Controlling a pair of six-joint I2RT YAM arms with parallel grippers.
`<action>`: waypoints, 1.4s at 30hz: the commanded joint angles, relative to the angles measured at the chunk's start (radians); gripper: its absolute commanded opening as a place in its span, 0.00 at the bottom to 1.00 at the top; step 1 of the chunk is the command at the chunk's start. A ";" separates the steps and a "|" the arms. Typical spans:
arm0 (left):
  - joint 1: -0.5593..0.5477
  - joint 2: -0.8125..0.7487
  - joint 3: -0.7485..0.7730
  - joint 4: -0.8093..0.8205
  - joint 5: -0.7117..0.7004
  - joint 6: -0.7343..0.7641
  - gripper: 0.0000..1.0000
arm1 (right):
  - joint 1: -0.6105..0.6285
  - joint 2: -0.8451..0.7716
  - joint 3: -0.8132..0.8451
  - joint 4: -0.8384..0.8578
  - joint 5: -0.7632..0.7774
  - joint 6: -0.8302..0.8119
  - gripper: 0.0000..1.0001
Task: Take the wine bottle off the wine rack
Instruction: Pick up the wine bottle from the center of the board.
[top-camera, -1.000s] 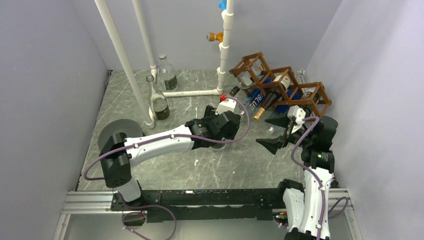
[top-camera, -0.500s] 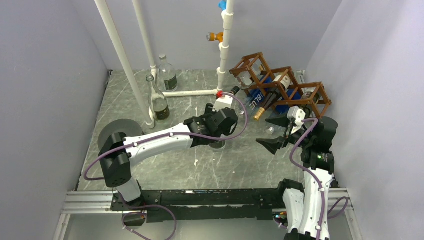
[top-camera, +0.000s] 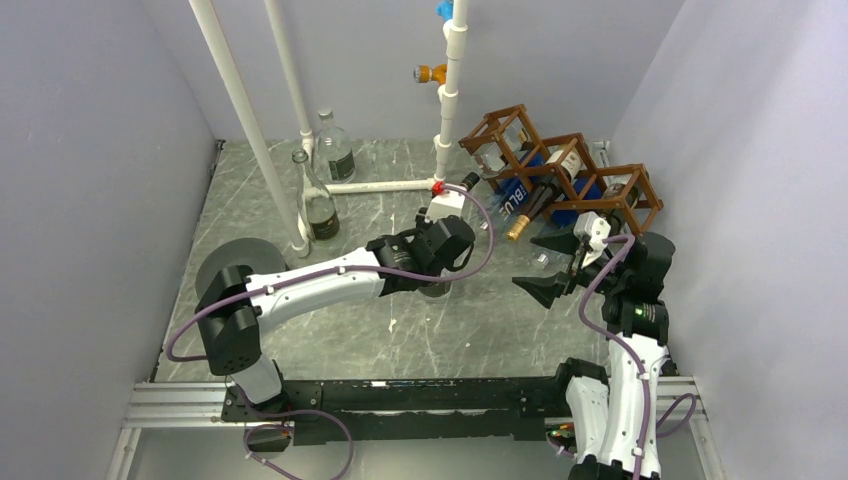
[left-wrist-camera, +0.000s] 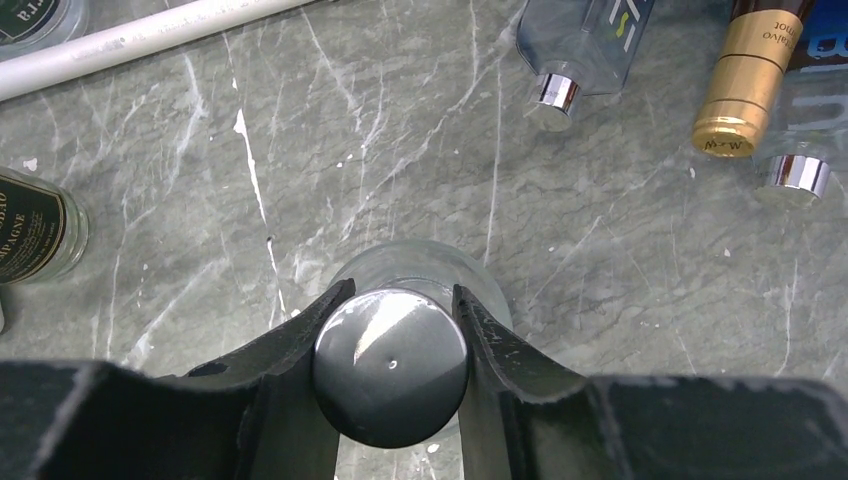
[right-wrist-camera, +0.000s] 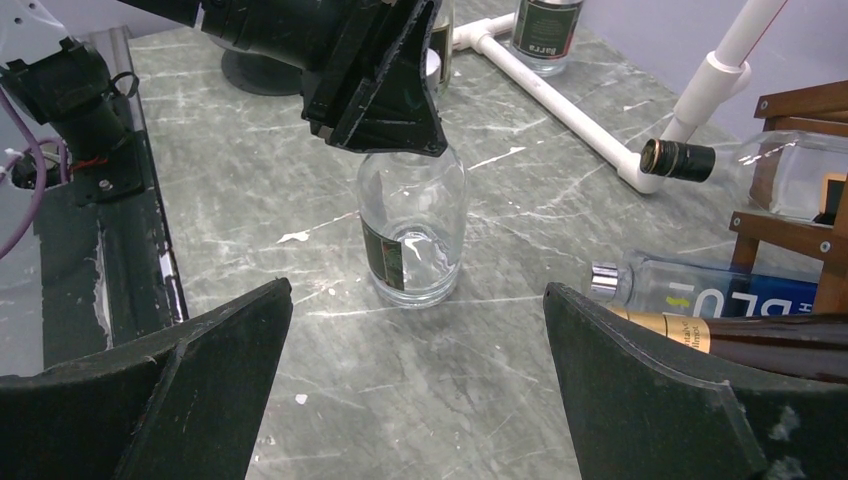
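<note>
The brown wine rack (top-camera: 545, 145) stands at the back right with bottles lying in its cells. A wine bottle with a gold foil neck (top-camera: 522, 222) (left-wrist-camera: 745, 80) (right-wrist-camera: 680, 325) pokes out of it toward the table. My left gripper (top-camera: 437, 283) (left-wrist-camera: 400, 290) slants downward. Its jaws are shut on the black cap (left-wrist-camera: 390, 365) of a clear glass bottle (right-wrist-camera: 412, 235) standing upright on the table in front of the rack. My right gripper (top-camera: 525, 263) (right-wrist-camera: 417, 288) hovers wide open just right of that bottle, holding nothing.
A blue-labelled clear bottle (top-camera: 512, 200) (right-wrist-camera: 690, 290) and a dark-capped bottle (top-camera: 470, 182) (right-wrist-camera: 680, 160) also lie in the rack. Two upright bottles (top-camera: 318, 205) stand at the back left among white pipes (top-camera: 240, 110). A grey disc (top-camera: 235, 265) lies left.
My left jaws have closed from wide open onto the clear bottle's cap, and that wrist has shifted slightly back and left. The right arm has not moved.
</note>
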 joint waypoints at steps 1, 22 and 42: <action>0.006 -0.088 -0.022 0.082 -0.049 0.079 0.00 | -0.005 0.009 0.000 -0.010 -0.036 -0.032 1.00; 0.363 -0.120 0.030 0.402 0.177 0.289 0.00 | -0.029 0.033 0.003 -0.035 -0.062 -0.048 1.00; 0.562 0.126 0.318 0.513 0.266 0.368 0.00 | -0.030 0.032 0.001 -0.041 -0.073 -0.055 1.00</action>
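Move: The left hand already grips the wine bottle by its neck as it stands mid-board; the open patch where it seems bound lies about 30 cm ahead, 13 cm left and 21 cm below. The white floor pipe crosses the way some 25 cm ahead and 11 cm left. The clear bottle stands about 28 cm ahead, 23 cm left, and the champagne bottle 14 cm ahead, 25 cm left. From the idle right hand that patch is roughly 38 cm ahead, 31 cm left. Keeping its pinch on the neck just under the cap, the left hand lifts the wine bottle steadily by about 4.5 cm and carries it off, first mainly left, then sweeping chiefly forward towards the white floor pipe and the clear bottle behind it, some 20 cm forward and 12 cm left in all. On the way the wrist turns counter-clockwise about 10 degrees and the fingers tip upward by nearly as much, with no change in their opening. ##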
